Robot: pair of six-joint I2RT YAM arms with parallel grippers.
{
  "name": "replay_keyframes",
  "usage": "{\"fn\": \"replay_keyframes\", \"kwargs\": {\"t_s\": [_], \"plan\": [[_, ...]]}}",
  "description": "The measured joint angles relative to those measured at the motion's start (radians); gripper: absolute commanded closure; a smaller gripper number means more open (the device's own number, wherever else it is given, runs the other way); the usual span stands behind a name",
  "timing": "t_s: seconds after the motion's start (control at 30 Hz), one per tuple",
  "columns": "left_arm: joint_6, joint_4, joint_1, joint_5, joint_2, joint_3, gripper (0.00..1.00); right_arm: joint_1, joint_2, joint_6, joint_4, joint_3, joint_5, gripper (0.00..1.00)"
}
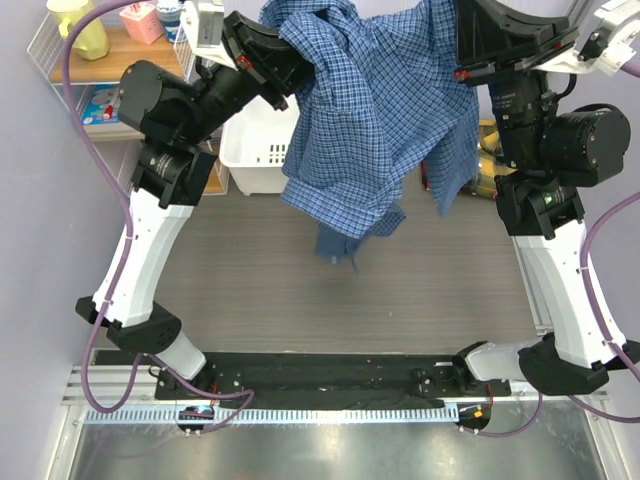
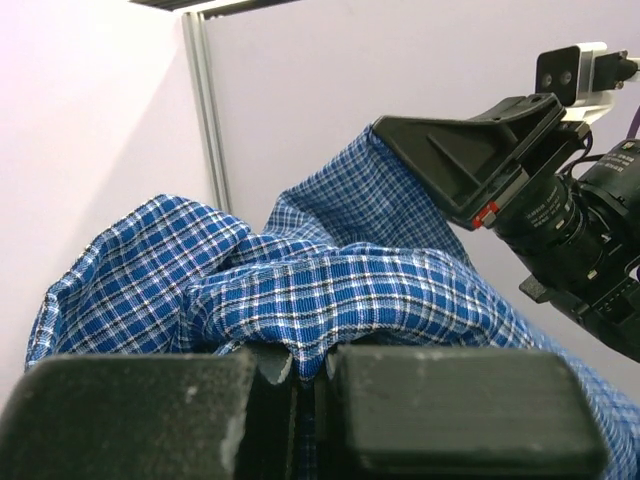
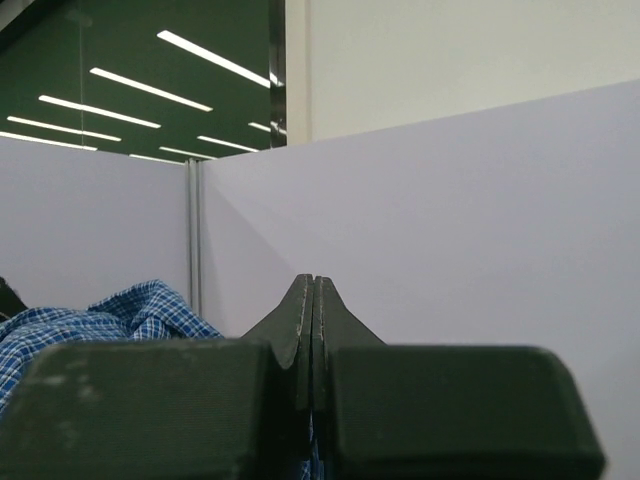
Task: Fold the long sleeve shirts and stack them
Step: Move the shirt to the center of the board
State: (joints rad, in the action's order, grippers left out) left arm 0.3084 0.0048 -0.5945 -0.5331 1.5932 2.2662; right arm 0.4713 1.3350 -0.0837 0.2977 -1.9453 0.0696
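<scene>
The blue check shirt hangs in the air over the grey table, stretched between both raised grippers, with its tail and a sleeve dangling. My left gripper is shut on a fold of it; in the left wrist view the cloth bunches over the pinched jaws of that gripper. My right gripper is shut too, and a strip of blue cloth shows low between the closed jaws of the gripper. A bit of yellow-and-dark plaid shirt shows behind the right arm.
A white laundry basket stands at the table's far left edge. A wire shelf with small items sits at the back left. Lilac partition walls close in the space. The right arm's wrist is close to my left gripper.
</scene>
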Motion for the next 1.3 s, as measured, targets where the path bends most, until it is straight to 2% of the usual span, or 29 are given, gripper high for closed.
{"fn": "replay_keyframes", "kwargs": {"t_s": [0.17,0.27,0.4,0.53,0.6,0.63,0.67,0.7,0.73,0.9,0.93,1.03,1.13,1.3], "plan": [[-0.007,-0.061,-0.027,0.002,0.044,0.083,1.00,0.000,-0.031,-0.031,-0.032,0.064,0.023,0.99],[-0.036,-0.078,-0.031,-0.011,0.003,0.015,1.00,0.000,-0.064,-0.052,-0.051,0.151,0.047,0.99],[-0.124,-0.089,-0.035,-0.041,-0.204,-0.372,1.00,0.000,-0.169,-0.082,-0.103,0.372,0.080,0.99],[-0.245,-0.172,-0.040,-0.082,-0.381,-0.719,1.00,0.000,-0.308,-0.122,-0.213,0.614,0.097,0.99],[-0.313,-0.247,-0.048,-0.095,-0.452,-0.886,0.70,0.000,-0.377,-0.141,-0.279,0.725,0.098,0.78],[-0.338,-0.277,-0.051,-0.097,-0.472,-0.940,0.49,0.000,-0.407,-0.150,-0.308,0.775,0.100,0.55],[-0.375,-0.310,-0.054,-0.097,-0.495,-1.010,0.14,0.000,-0.436,-0.152,-0.350,0.823,0.104,0.47],[-0.409,-0.373,-0.058,-0.096,-0.517,-1.082,0.07,0.000,-0.457,-0.142,-0.401,0.869,0.109,0.40],[-0.448,-0.418,-0.059,-0.092,-0.527,-1.126,0.04,0.000,-0.467,-0.130,-0.438,0.900,0.109,0.32],[-0.583,-0.672,-0.041,-0.023,-0.599,-1.304,0.01,-0.002,-0.444,-0.021,-0.671,0.947,0.086,0.26],[-0.608,-0.714,-0.028,-0.013,-0.620,-1.320,0.02,-0.003,-0.441,0.003,-0.713,0.949,0.084,0.20],[-0.681,-0.807,0.021,0.013,-0.685,-1.352,0.01,-0.005,-0.413,0.068,-0.810,0.951,0.104,0.18],[-0.726,-0.863,0.042,0.026,-0.678,-1.364,0.02,-0.007,-0.345,0.130,-0.874,0.951,0.156,0.19],[-0.758,-0.853,0.043,0.041,-0.537,-1.384,0.01,-0.013,-0.206,0.224,-0.945,1.004,0.228,0.26]]}}
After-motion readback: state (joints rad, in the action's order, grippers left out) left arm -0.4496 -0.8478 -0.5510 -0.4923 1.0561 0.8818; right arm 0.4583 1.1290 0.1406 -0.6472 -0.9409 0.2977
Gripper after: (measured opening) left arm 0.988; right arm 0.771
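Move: Both raised hands hold the shirt. The landing spot on the board's near middle lies about 67 cm below the left hand, some 8 cm back and 8 cm to its right; from the right hand it is about 72 cm down, 10 cm back and 11 cm left. The white bin is roughly 26 cm ahead of the left hand and 6 cm to its left, 61 cm down. The folded plaid shirt sits about 21 cm ahead of the right hand, 17 cm to its right, 70 cm down. Both grippers, still pinching the shirt by its upper parts, swing it down fast towards the board and open roughly 35 cm down, letting go in mid-descent. They carry on to about 55 cm of drop, wrists tipping over some 80 to 100 degrees until the fingers point down; the left hand, once open, also sidles about 10 cm left. ##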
